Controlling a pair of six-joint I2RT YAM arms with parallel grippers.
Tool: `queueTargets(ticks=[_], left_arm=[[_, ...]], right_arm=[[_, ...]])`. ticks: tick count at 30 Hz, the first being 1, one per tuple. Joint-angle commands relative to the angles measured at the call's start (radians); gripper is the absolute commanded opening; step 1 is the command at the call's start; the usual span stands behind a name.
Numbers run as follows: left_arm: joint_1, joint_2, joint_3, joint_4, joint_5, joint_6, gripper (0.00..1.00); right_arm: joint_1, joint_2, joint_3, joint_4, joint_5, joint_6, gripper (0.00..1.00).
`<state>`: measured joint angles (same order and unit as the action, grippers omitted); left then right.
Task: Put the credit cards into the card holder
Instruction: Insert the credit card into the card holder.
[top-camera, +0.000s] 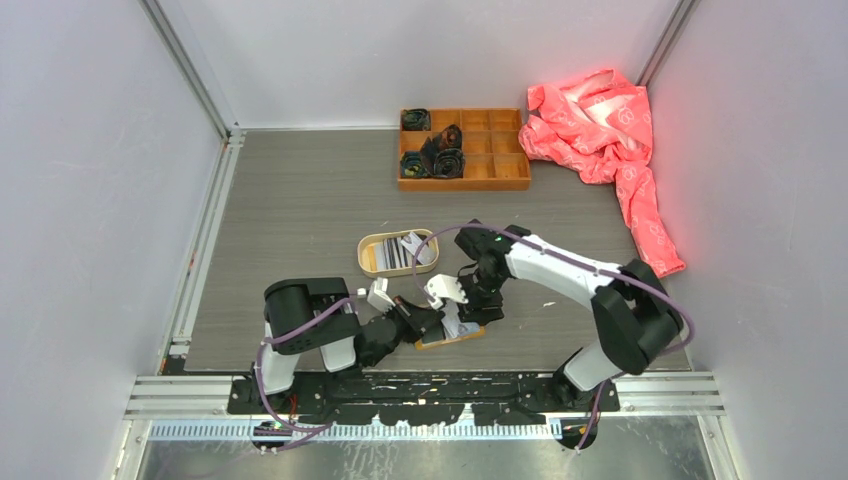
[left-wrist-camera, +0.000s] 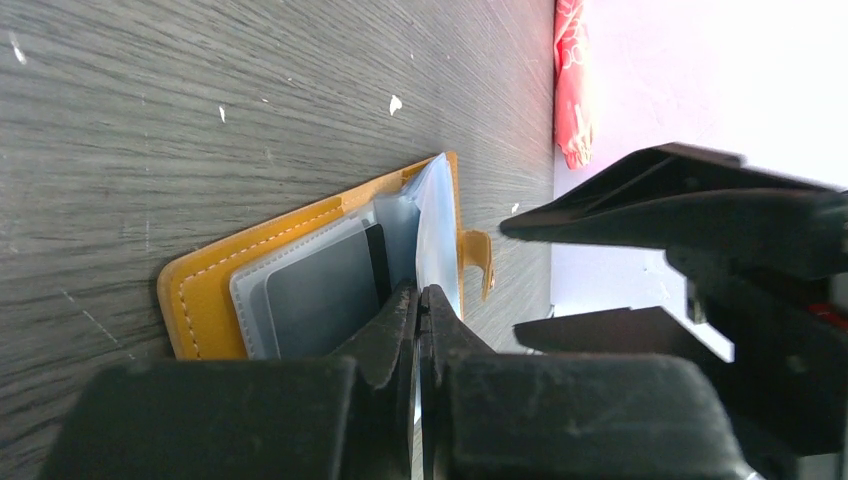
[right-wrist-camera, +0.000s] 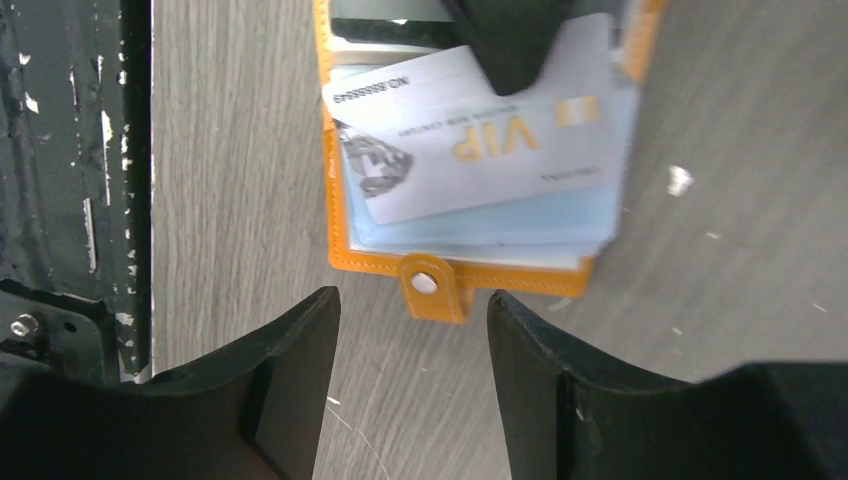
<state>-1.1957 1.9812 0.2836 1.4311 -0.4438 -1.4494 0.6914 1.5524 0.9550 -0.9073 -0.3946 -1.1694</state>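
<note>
The mustard-orange card holder (top-camera: 452, 337) lies open near the table's front edge. My left gripper (left-wrist-camera: 420, 295) is shut on one of its clear inner sleeves (left-wrist-camera: 438, 220), holding that sleeve up; a grey card (left-wrist-camera: 320, 300) sits in a pocket beside it. A white VIP credit card (right-wrist-camera: 470, 150) lies askew across the sleeves; whether it is inside one I cannot tell. My right gripper (right-wrist-camera: 412, 298) hangs open just off the holder's snap tab (right-wrist-camera: 432, 290), with nothing between its fingers. More credit cards (top-camera: 405, 250) lie in the oval tray.
The oval tan tray (top-camera: 368, 256) stands just behind the holder. An orange wooden compartment box (top-camera: 500, 150) with dark rolls and a pink cloth (top-camera: 600, 125) are at the back right. A black metal rail (right-wrist-camera: 70, 150) runs along the near edge.
</note>
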Motion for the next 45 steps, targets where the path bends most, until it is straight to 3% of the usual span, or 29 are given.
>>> queueTargets(ticks=[1, 5, 11, 14, 26, 36, 45], left_arm=[[-0.001, 0.017, -0.005, -0.001, 0.011, 0.043, 0.00], [0.003, 0.026, -0.003, -0.001, 0.015, 0.035, 0.03], [0.011, 0.001, -0.023, -0.002, 0.024, 0.044, 0.21], [0.015, -0.011, -0.032, -0.013, 0.030, 0.044, 0.25], [0.029, -0.065, -0.020, -0.116, 0.067, 0.036, 0.25], [0.054, -0.056, 0.004, -0.132, 0.121, 0.028, 0.25], [0.059, -0.051, 0.013, -0.138, 0.145, 0.028, 0.25]], right_arm=[[-0.012, -0.115, -0.022, 0.035, -0.078, -0.012, 0.61], [-0.009, -0.150, -0.060, 0.040, -0.196, -0.081, 0.54], [0.023, -0.157, -0.090, 0.083, -0.208, -0.094, 0.43], [0.045, -0.151, -0.094, 0.093, -0.211, -0.099, 0.35], [0.206, -0.208, -0.165, 0.308, -0.185, -0.004, 0.13], [0.332, -0.175, -0.232, 0.496, -0.001, 0.035, 0.10], [0.342, -0.138, -0.246, 0.570, 0.100, 0.055, 0.11]])
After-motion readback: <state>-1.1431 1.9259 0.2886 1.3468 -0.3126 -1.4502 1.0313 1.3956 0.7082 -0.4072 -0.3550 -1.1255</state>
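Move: The right hand hovers open beside the clasp, which is about 3 cm below. The VIP credit card lies some 5 cm to its left and 1 cm ahead, about 2 cm lower; the open card holder's middle is 7 cm left and 1 cm back. The left hand already pinches the card's raised left edge, with the card's middle about 2 cm to its right and 1 cm below; the card tray lies 13 cm ahead and 9 cm left of that hand. The right fingers come up to the card's raised edge at its rear end, close beside the left fingertips: the hand lifts about 2 cm, sweeps some 8 cm left and 6 cm back while nearly shutting, then sinks and eases about 2 cm forward, turning counter-clockwise with its left side tipping up. Meanwhile the left hand stays put and opens a quarter, letting go of the card. ##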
